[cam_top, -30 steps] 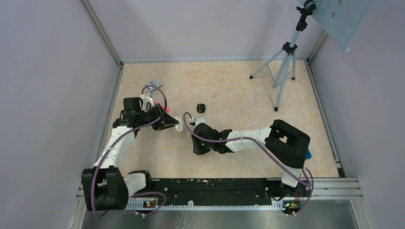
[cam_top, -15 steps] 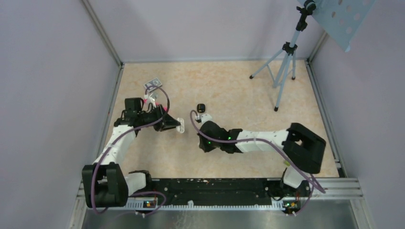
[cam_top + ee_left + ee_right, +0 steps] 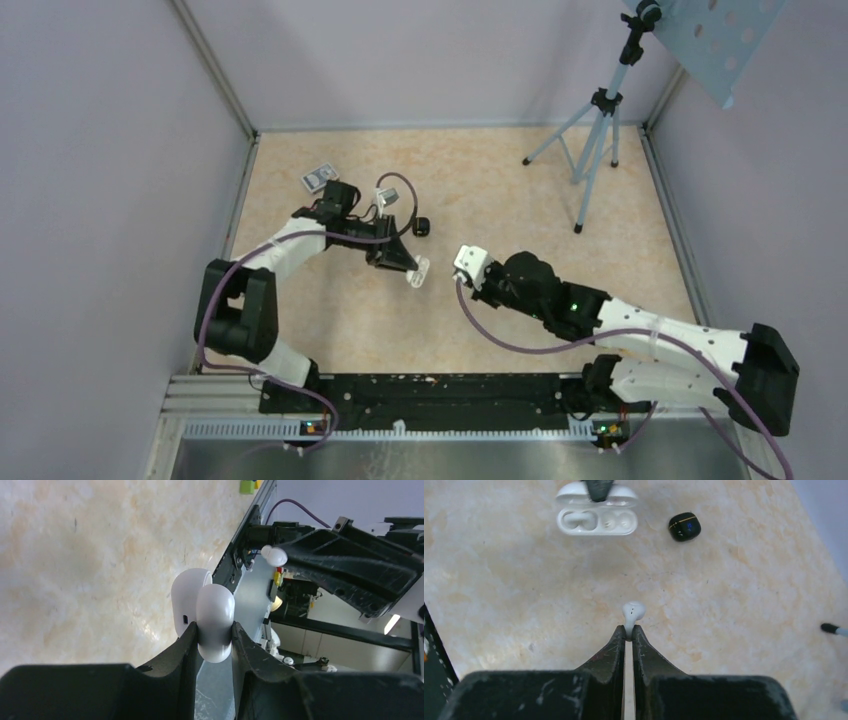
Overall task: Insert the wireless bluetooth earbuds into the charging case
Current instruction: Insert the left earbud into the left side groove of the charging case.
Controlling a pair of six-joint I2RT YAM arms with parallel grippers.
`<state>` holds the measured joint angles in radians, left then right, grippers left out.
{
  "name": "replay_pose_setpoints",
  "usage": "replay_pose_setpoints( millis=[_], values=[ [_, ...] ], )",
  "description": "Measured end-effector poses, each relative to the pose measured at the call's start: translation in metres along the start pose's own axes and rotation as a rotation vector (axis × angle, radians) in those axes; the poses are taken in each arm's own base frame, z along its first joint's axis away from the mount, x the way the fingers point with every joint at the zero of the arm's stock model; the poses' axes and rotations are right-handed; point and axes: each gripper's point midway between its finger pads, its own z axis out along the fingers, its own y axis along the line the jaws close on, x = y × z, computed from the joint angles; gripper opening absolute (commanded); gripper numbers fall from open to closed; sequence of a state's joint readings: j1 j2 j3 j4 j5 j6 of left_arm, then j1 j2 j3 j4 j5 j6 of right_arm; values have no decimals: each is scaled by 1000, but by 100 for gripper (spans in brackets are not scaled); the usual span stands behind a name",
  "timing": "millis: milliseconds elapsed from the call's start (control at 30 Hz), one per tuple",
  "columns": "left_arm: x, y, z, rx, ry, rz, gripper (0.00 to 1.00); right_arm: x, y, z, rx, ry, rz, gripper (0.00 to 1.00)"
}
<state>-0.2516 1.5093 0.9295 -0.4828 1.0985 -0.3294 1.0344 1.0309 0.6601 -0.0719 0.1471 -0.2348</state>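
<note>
The white charging case (image 3: 215,615) is pinched between the fingers of my left gripper (image 3: 214,630), lifted off the floor. Its lid stands open. From the right wrist view the case (image 3: 596,516) shows its wells at the top of the frame. My right gripper (image 3: 628,630) is shut on the stem of one white earbud (image 3: 633,612), a short way in front of the case. That earbud (image 3: 274,556) also shows at the right gripper's black tips in the left wrist view. From above, the case (image 3: 418,272) hangs just left of the right arm's end.
A small black pod (image 3: 422,226) lies on the beige floor behind the case. A grey patterned box (image 3: 317,178) sits at the back left. A tripod (image 3: 590,130) stands at the back right. Walls close in on both sides.
My left gripper has carried the case rightward toward the middle. The right arm has drawn back to the right and now points at the case.
</note>
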Motion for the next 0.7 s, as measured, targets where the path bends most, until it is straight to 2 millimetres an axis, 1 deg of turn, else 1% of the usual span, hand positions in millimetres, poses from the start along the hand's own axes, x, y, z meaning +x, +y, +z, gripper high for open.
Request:
replay_pose_setpoints(
  millis=[67, 133, 267, 367, 467, 600, 700],
  values=[
    [-11, -6, 3, 24, 17, 37, 0, -2, 3, -6, -56, -27, -135, 0],
    [-24, -16, 5, 50, 32, 98, 0, -1, 4, -6, -86, -28, -193, 0],
    [-35, -36, 14, 80, 90, 195, 0, 7, 17, -8, -191, -12, -303, 0],
    [-31, -40, 25, 88, 139, 217, 0, 3, 24, -10, -250, -26, -357, 0],
    [-19, -36, 33, 77, 189, 189, 0, -7, 25, -10, -282, -30, -402, 0],
    [-10, -35, 37, 59, 221, 167, 0, -20, 23, -10, -306, -28, -460, 0],
    [-8, -33, 37, 47, 226, 158, 0, -22, 20, -7, -320, -2, -507, 0]
  ],
)
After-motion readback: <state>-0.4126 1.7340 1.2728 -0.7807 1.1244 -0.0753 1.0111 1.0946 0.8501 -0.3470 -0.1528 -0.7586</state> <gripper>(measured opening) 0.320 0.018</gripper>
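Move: The right hand, holding the left earbud, has the white charging case about 8 cm to its left, 2 cm farther out and 2 cm lower; the earbud already seated in the case is 9 cm to its left and 1 cm ahead. For the left hand, pinching the case, the held earbud is some 10 cm to the right and 2 cm back, about level. The black case on the table lies 16 cm ahead of the left hand, 1 cm right, 13 cm below. Rightward, about 5 cm, the left hand carries the case towards the held earbud, looping forward and up before coming back and partly down, and turning clockwise. The right hand draws back a couple of centimetres, then eases left and up, swinging counter-clockwise nearly 30 degrees as its left side dips. Both grips hold; the earbud does not yet visibly touch the case. ##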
